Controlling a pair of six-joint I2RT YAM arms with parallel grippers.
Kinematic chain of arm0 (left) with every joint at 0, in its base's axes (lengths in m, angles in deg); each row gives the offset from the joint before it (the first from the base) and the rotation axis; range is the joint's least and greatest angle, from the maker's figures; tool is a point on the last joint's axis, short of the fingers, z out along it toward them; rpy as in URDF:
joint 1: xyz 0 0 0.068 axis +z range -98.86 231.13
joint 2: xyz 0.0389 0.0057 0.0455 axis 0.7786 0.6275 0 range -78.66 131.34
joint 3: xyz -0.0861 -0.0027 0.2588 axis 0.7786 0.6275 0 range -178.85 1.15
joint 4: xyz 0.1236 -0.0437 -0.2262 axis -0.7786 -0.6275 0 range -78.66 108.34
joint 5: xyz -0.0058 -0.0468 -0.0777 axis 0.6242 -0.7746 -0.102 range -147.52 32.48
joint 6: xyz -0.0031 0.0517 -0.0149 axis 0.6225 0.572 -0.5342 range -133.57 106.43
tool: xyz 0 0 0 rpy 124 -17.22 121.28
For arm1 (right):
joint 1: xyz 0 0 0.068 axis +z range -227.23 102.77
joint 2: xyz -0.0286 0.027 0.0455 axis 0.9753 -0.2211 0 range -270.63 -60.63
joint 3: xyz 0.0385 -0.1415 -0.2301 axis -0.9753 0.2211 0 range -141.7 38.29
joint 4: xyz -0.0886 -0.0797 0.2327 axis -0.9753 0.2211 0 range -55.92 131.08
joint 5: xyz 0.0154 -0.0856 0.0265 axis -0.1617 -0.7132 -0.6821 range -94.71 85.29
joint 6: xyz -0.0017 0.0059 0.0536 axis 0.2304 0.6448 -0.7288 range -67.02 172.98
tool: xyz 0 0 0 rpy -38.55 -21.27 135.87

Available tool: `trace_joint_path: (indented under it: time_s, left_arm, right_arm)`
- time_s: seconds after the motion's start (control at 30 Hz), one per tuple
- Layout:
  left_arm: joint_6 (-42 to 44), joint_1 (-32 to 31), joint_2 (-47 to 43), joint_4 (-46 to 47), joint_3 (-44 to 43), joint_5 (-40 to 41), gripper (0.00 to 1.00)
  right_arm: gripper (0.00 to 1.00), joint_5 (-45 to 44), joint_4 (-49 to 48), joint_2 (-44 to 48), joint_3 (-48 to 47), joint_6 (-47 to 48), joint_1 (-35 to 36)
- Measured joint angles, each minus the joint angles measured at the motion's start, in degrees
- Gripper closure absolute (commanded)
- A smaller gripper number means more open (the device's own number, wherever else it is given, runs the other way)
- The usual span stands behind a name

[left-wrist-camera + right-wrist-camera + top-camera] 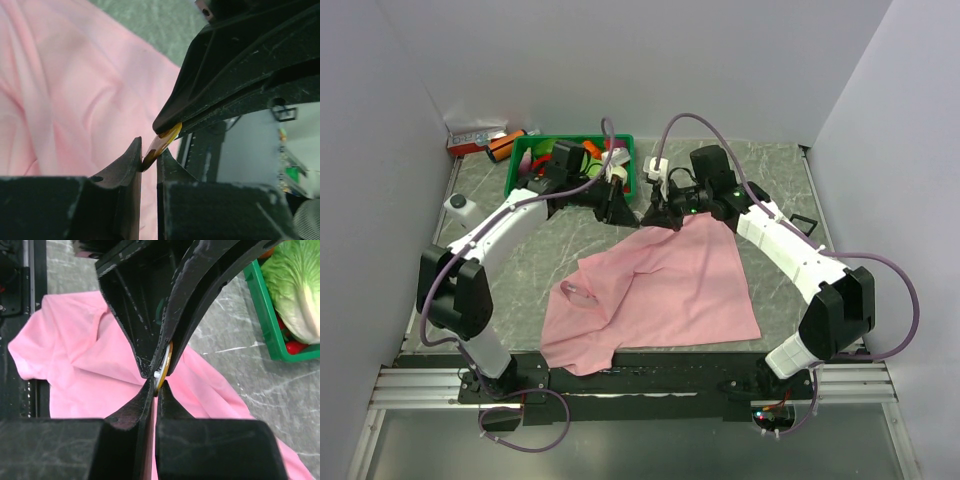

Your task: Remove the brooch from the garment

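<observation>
The pink garment [660, 290] lies spread on the table; it also shows in the left wrist view [65, 90] and the right wrist view [75, 355]. Both grippers meet tip to tip above its far edge. The brooch, a thin disc with a gold rim [167, 360], is pinched edge-on between both pairs of fingers; it is mostly hidden in the top view. My left gripper [620, 207] [148, 155] is shut on the brooch's lower edge [162, 142]. My right gripper [655, 215] [156, 387] is shut on its other edge.
A green crate [520, 170] of toy vegetables stands at the back left, with a cabbage [295, 285] in it. A white bottle [460, 207] stands at the left edge. A white plug [655, 168] on one of my arms shows behind the grippers. Walls close three sides.
</observation>
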State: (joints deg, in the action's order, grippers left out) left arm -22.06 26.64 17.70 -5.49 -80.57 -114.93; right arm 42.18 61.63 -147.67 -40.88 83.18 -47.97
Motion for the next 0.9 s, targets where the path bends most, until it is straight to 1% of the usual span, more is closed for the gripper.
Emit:
trace_joint_path:
  time_s: [0.1,0.17,0.2,0.3,0.37,0.47,0.53,0.57,0.6,0.63,0.67,0.7,0.73,0.9]
  left_arm:
    - [3.37,-1.22,-0.26,-3.87,-1.7,4.44,0.98]
    - [4.9,-1.97,-0.74,-5.51,-2.38,7.37,0.93]
    - [5.49,-2.29,-1.03,-6.21,-2.62,8.61,0.88]
    - [6.84,-2.95,-2.01,-7.52,-2.86,11.85,0.86]
    - [7.39,-3.23,-2.49,-7.85,-2.86,13.22,0.84]
    - [7.69,-3.34,-3.08,-8.22,-2.86,14.45,0.84]
    - [7.87,-3.34,-3.43,-8.48,-2.86,14.99,0.77]
    - [7.93,-3.37,-3.56,-8.59,-2.86,15.21,0.72]
    - [8.07,-3.37,-3.69,-8.63,-2.86,15.69,0.59]
    - [8.46,-3.34,-3.85,-8.68,-2.86,16.35,0.54]
    - [8.94,-3.34,-3.91,-8.85,-2.86,17.14,0.37]
    - [9.33,-3.17,-3.98,-9.05,-2.84,17.59,0.17]
    - [10.16,-2.82,-4.11,-9.22,-2.84,17.94,0.01]
    - [13.51,-0.35,-6.16,-9.46,-1.97,17.07,0.01]
  right_arm:
    - [1.0,-0.79,0.59,0.0,0.0,1.18,0.0]
    - [1.0,-0.87,0.59,0.0,0.0,1.7,0.0]
    - [1.0,-0.87,0.55,0.0,0.0,1.9,0.0]
    - [1.0,-0.81,0.33,0.0,0.0,2.19,0.02]
    - [1.0,-0.81,0.09,0.0,0.0,2.23,0.09]
    - [1.0,-0.81,-0.5,-0.02,0.0,2.23,0.31]
    - [1.0,-0.81,-0.92,-0.02,0.0,2.25,0.46]
    - [1.0,-0.76,-1.09,-0.02,0.0,2.25,0.48]
    - [1.0,-0.74,-1.22,-0.02,0.0,2.25,0.57]
    - [1.0,-0.74,-1.38,-0.02,0.0,2.23,0.68]
    - [1.0,-0.61,-1.6,0.0,0.0,2.03,0.79]
    - [1.0,-0.5,-1.84,-0.02,0.0,1.31,0.87]
    - [1.0,-0.17,-2.25,-0.02,0.09,0.5,0.85]
    - [1.0,6.69,-6.54,0.44,1.46,-6.03,-1.22]
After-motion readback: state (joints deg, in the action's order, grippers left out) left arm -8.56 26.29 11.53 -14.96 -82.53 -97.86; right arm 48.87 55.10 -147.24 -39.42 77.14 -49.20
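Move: Both hands hold the brooch between their facing fingertips: it lies about 1 cm to the right of the left hand's point and about 1 cm to the left of the right hand's, at their height. From the left hand, the garment's middle lies some 9 cm back and 2 cm right, and the vegetable crate's middle about 18 cm ahead and 16 cm left, both roughly 20 cm below. Turning some 20 degrees so its fingertips dip, the left hand first keeps its grip almost in place, then opens its fingers wide, lets go of the brooch and backs off to its left, ending about 3.5 cm left and a little forward. The right fingers keep pinching the brooch, and that hand rises 1.5 to 2 cm towards the end. ##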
